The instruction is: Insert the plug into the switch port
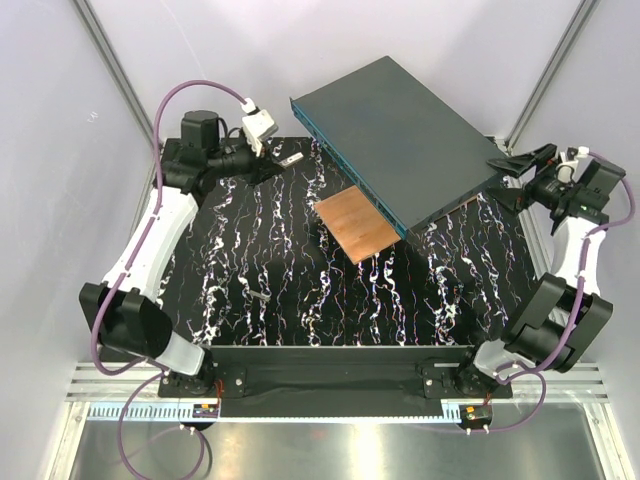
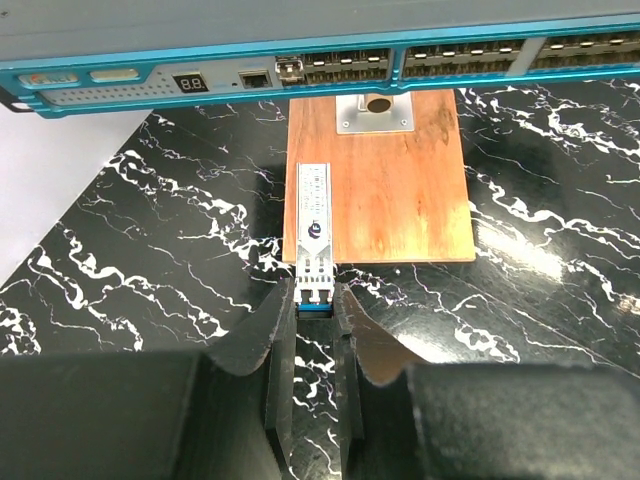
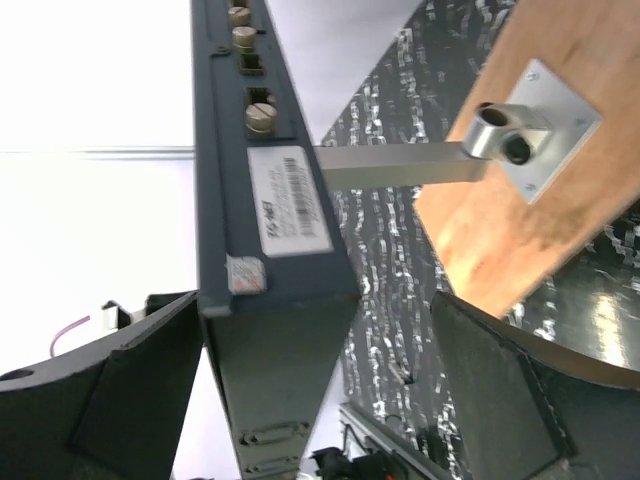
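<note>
The plug [image 2: 313,225], a silver module with a blue rear end, is held by that end in my left gripper [image 2: 314,300], which is shut on it. Its tip points at the teal face of the dark-grey switch [image 1: 400,135] and stands apart from it. Rows of switch ports [image 2: 345,66] line that face. From above, my left gripper [image 1: 275,163] and the plug [image 1: 289,157] are left of the switch's far corner. My right gripper [image 3: 320,385] is open, with the switch's [image 3: 270,370] other end between its fingers [image 3: 130,390] and a gap on the right side.
A copper-brown wooden plate [image 1: 355,225] with a metal bracket [image 2: 375,110] lies under the raised switch on the black marbled table [image 1: 260,250]. A small grey piece [image 1: 258,295] lies on the table. Enclosure walls and posts [image 1: 115,70] stand close on both sides.
</note>
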Tool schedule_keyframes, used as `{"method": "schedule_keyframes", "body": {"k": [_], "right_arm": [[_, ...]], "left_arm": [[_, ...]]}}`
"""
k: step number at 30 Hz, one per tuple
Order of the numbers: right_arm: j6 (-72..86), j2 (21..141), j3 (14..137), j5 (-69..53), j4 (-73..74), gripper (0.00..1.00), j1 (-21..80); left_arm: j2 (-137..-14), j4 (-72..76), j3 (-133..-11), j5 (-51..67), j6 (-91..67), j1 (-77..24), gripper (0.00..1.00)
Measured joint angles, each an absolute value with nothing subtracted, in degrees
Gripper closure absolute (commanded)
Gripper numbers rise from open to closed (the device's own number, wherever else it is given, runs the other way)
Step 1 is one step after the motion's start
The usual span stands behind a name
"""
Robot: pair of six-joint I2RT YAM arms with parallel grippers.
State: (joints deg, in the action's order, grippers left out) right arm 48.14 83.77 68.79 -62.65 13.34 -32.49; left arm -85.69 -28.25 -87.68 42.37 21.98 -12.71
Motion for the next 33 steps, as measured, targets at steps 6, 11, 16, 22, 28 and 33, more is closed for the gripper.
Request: {"method": "schedule_keyframes", "body": {"k": [6,11,16,22,28,33], "right_arm": [[54.7,83.77,67.85,-62.52,4.93,0.23,-29.41],[59.11,83.77,65.36,-62.74,-1.21,0.45,-28.75],[65.84,83.74,61.67,-63.61,-10.31,0.55,-28.86],[72.29,83.74,58.11,-63.7,-19.68,0.73,-28.8],[74.46,83.74,57.39,-63.57,-22.06,0.98,-28.73],[73.76,83.74,57.63,-63.46,-20.8,1.0,-28.71]], "left_arm": [[-90.32,-28.05,-91.55,39.83,22.02,-15.05,1.0],[-93.21,-26.79,-93.91,37.52,21.39,-16.75,1.0],[-94.63,-25.36,-94.96,36.03,20.12,-17.76,1.0],[-96.18,-24.73,-96.23,32.32,19.73,-18.76,1.0],[-99.26,-25.08,-101.08,28.16,20.12,-19.27,1.0],[-99.81,-26.87,-102.59,26.28,20.56,-19.49,1.0]]}}
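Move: From the left gripper, holding the plug, the fitted module that marks the switch ports is roughly 7 cm ahead, 13 cm right and 4 cm lower. The display on the same blue panel is about 14 cm ahead and 7 cm right. The wooden board is 4 cm ahead, 19 cm right, some 25 cm below. From the right gripper, the switch's right-hand corner is 2 cm ahead, 3 cm left and 1 cm higher; the metal post under the switch is about 10 cm ahead, 10 cm left and 8 cm below. Keep the plug pinched and bring the left gripper some 8 cm in towards the blue panel, forward and right at first, then almost straight forward, turning just under 10 degrees counter-clockwise. Meanwhile ease the right gripper left, forward and up about 3 cm onto the switch's corner, close its fingers across the top and bottom faces, and roll it some 10 degrees as it holds. ##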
